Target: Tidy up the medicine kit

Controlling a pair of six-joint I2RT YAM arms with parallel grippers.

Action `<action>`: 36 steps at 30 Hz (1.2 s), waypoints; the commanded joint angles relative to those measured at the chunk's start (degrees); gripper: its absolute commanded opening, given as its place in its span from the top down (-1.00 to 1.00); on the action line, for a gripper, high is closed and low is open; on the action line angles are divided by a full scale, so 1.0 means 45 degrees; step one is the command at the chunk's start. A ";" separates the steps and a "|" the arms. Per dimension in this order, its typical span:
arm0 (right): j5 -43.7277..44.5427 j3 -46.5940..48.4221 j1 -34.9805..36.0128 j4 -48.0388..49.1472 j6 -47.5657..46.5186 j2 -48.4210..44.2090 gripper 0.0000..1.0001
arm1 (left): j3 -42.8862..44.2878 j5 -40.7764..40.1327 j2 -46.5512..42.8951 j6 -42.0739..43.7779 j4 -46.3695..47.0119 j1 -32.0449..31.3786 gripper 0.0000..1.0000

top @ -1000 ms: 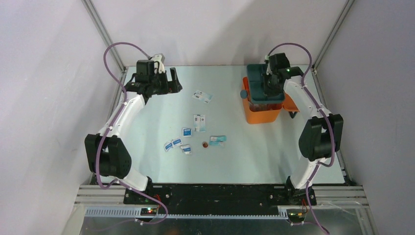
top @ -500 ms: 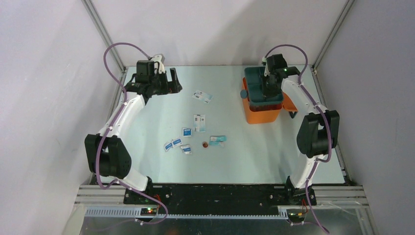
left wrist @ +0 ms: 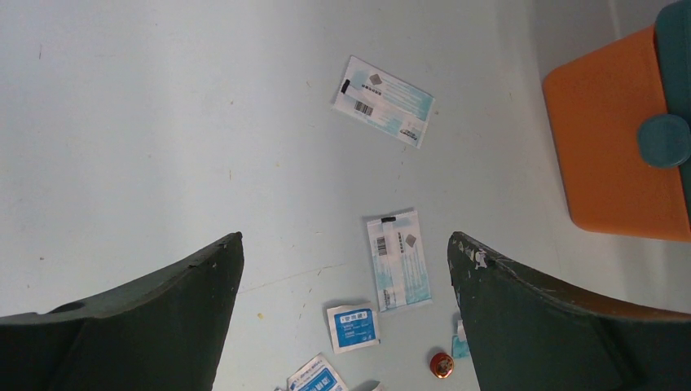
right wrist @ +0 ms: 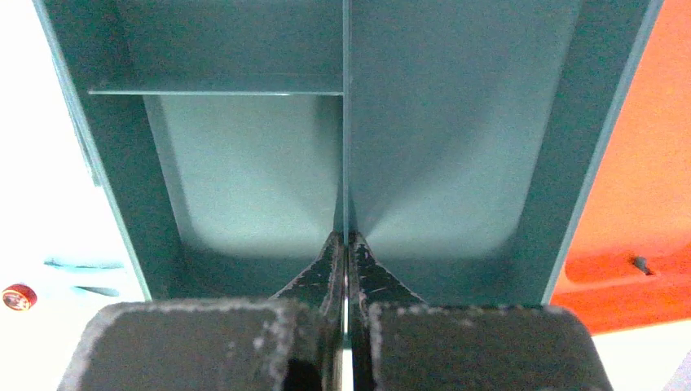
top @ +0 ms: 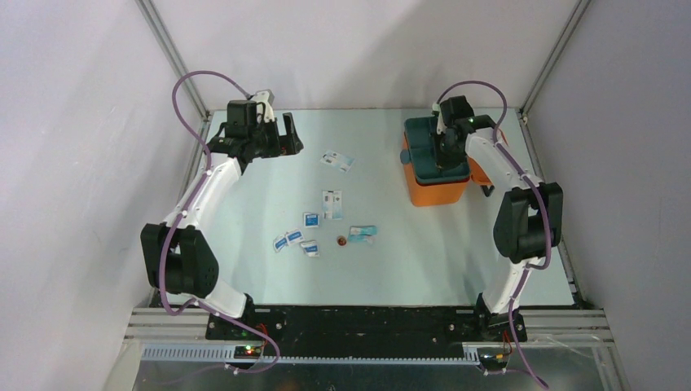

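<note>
The medicine kit, an orange box, stands at the back right with its lid open to the right. A teal divided tray sits on top of it. My right gripper is shut on the tray's thin centre divider, its fingertips pinching that wall from both sides. My left gripper hovers open and holding nothing at the back left, well above the table; in its wrist view the left gripper frames loose sachets and the kit's orange side.
Several flat sachets lie mid-table: one toward the back, a long one, blue-labelled ones, and a teal one. A small red tin lies among them. Enclosure posts stand at both back corners.
The right gripper has lowered the teal tray a little, so it now lines up over the orange box. The left arm has not moved.
</note>
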 commanded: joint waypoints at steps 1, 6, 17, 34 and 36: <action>-0.0451 0.0026 0.0065 -0.0390 0.0355 -0.0265 1.00 | -0.0042 -0.0163 -0.0451 0.0191 0.0494 0.0007 -0.99; -0.0437 -0.0279 0.0239 -0.0578 0.0298 -0.0475 1.00 | -0.0094 -0.0213 -0.0497 0.0178 0.0515 0.0002 -0.99; 0.0284 -0.0608 0.0167 -0.0921 0.0191 -0.0948 1.00 | 0.0004 -0.0182 -0.0335 0.0115 0.0533 -0.0004 -0.99; 0.0123 0.1410 0.0113 -0.1675 -0.0289 0.0065 0.45 | -0.0159 -0.0234 -0.0360 -0.0007 0.0747 -0.0005 -0.99; -0.0079 0.2065 0.0151 -0.2059 -0.0266 0.0145 0.34 | -0.0186 -0.0268 -0.0413 -0.0006 0.0776 -0.0016 -1.00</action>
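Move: The right hand holds the green tray by its middle divider, the tray's middle about 3 cm ahead and 2 cm below. The orange box lies under it, centred some 4 cm ahead, 1 cm left and 7 cm down; its open lid is about 11 cm right and 2 cm ahead. A swab packet lies around 25 cm left and 7 cm ahead on the table. From the left hand, the box is roughly 37 cm right and 3 cm ahead, 15 cm lower. Back towards its base by about 3 cm, easing down slightly at first, the right hand draws the held tray over the mouth of the orange box while the fingertips tip some 5 degrees further downward. The fingers then open about a quarter and let go of the divider, and the hand starts forward and up by about 1 cm. ##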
